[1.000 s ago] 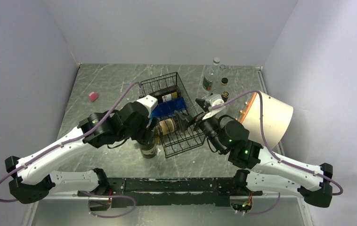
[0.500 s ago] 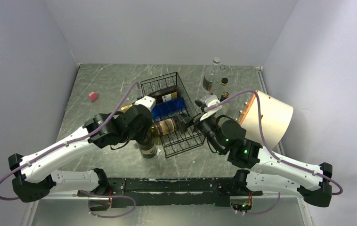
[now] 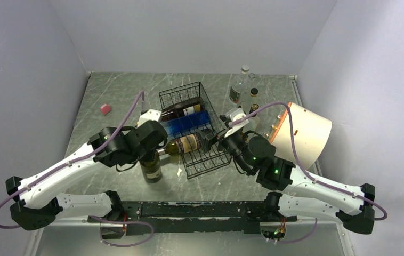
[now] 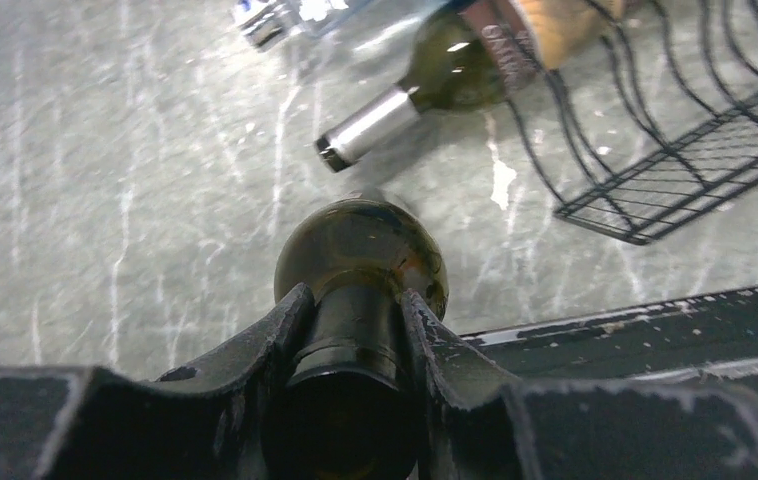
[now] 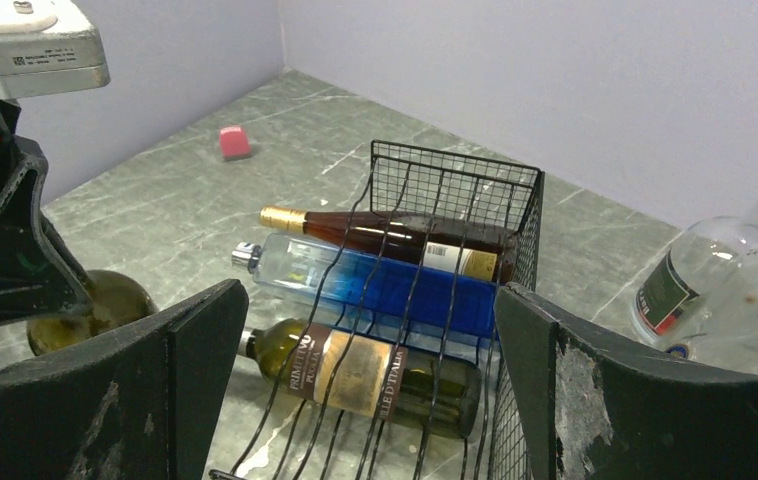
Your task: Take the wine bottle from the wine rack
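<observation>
The black wire wine rack (image 3: 210,160) sits mid-table with three bottles lying in it: a brown one (image 3: 181,111), a blue one (image 3: 189,121) and a green labelled one (image 3: 185,144). Left of the rack, a dark green wine bottle (image 3: 151,170) stands upright outside it. My left gripper (image 3: 149,154) is shut on its neck; the left wrist view shows both fingers (image 4: 280,335) pressed against the neck above the round shoulder (image 4: 360,250). My right gripper (image 5: 367,295) hangs open at the rack's right end (image 5: 455,180), with nothing between its fingers.
A pink block (image 3: 105,109) lies at the far left. Clear glass bottles (image 3: 238,85), one with a dark cap (image 3: 253,93), stand behind the rack on the right. A big white cylinder (image 3: 304,133) lies at the right wall. A black rail (image 3: 200,208) runs along the near edge.
My left gripper has shut on the dark bottle's neck and carried it leftward, away from the rack. The right arm has barely moved.
</observation>
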Motion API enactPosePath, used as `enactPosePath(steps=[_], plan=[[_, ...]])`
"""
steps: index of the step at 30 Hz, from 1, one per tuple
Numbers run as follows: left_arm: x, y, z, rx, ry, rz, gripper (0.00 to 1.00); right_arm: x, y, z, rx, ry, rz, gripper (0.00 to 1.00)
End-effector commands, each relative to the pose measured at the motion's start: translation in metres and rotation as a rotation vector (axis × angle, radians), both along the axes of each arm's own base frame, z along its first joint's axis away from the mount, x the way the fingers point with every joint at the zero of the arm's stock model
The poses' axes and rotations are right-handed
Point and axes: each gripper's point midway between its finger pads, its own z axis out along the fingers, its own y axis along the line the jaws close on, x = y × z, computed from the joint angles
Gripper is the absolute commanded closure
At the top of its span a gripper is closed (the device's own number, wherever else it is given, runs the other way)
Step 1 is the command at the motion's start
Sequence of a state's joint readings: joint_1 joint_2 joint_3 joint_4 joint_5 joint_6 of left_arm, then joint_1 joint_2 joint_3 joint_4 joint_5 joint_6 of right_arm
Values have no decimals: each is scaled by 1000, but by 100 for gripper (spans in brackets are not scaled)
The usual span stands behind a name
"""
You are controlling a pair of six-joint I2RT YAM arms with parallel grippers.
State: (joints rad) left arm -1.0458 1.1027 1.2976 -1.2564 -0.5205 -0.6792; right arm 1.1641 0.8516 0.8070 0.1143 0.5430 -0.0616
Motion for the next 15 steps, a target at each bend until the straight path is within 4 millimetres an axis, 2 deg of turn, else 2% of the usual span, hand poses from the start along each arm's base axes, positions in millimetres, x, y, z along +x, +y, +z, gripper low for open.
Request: enactPosePath(steps=[1,6,9,12,15], plan=[[15,42,20,88,-77,166,93,0,-1,1,22,7,2,0],[68,71,35,79,-158,252,93,0,8,-2,14,22,22,0],[98,108,44,114,-205,381,93,-1,13,-2,9,34,37,0],[124,145,68,135,-289,488,93,-2,12,-3,15,49,38,0],[151,173,92,45,-380,603,93,-2,13,-5,22,44,38,0]])
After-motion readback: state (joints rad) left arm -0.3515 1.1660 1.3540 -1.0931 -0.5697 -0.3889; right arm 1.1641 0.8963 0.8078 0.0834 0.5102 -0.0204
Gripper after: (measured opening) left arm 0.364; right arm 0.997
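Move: The dark wine bottle already hangs by its neck from my left fingers, off the rack. The open table it is carried over lies about 15 cm ahead and 18 cm to the left, some 22 cm down; the pink block is roughly 30 cm ahead and 19 cm left. The Primitivo bottle lies 13 cm ahead and 12 cm right, the blue bottle 20 cm ahead and 9 cm right. From my right hand that open table is about 10 cm ahead and 41 cm left. I swing the upright bottle away from the rack with my left hand, first leftward, then left and forward together, some 18 cm in all and speeding up, rising just 2 or 3 cm. My wrist comes round about 30 degrees counter-clockwise, fingers still shut on the neck. My open right hand sinks about 2 cm above the rack. ##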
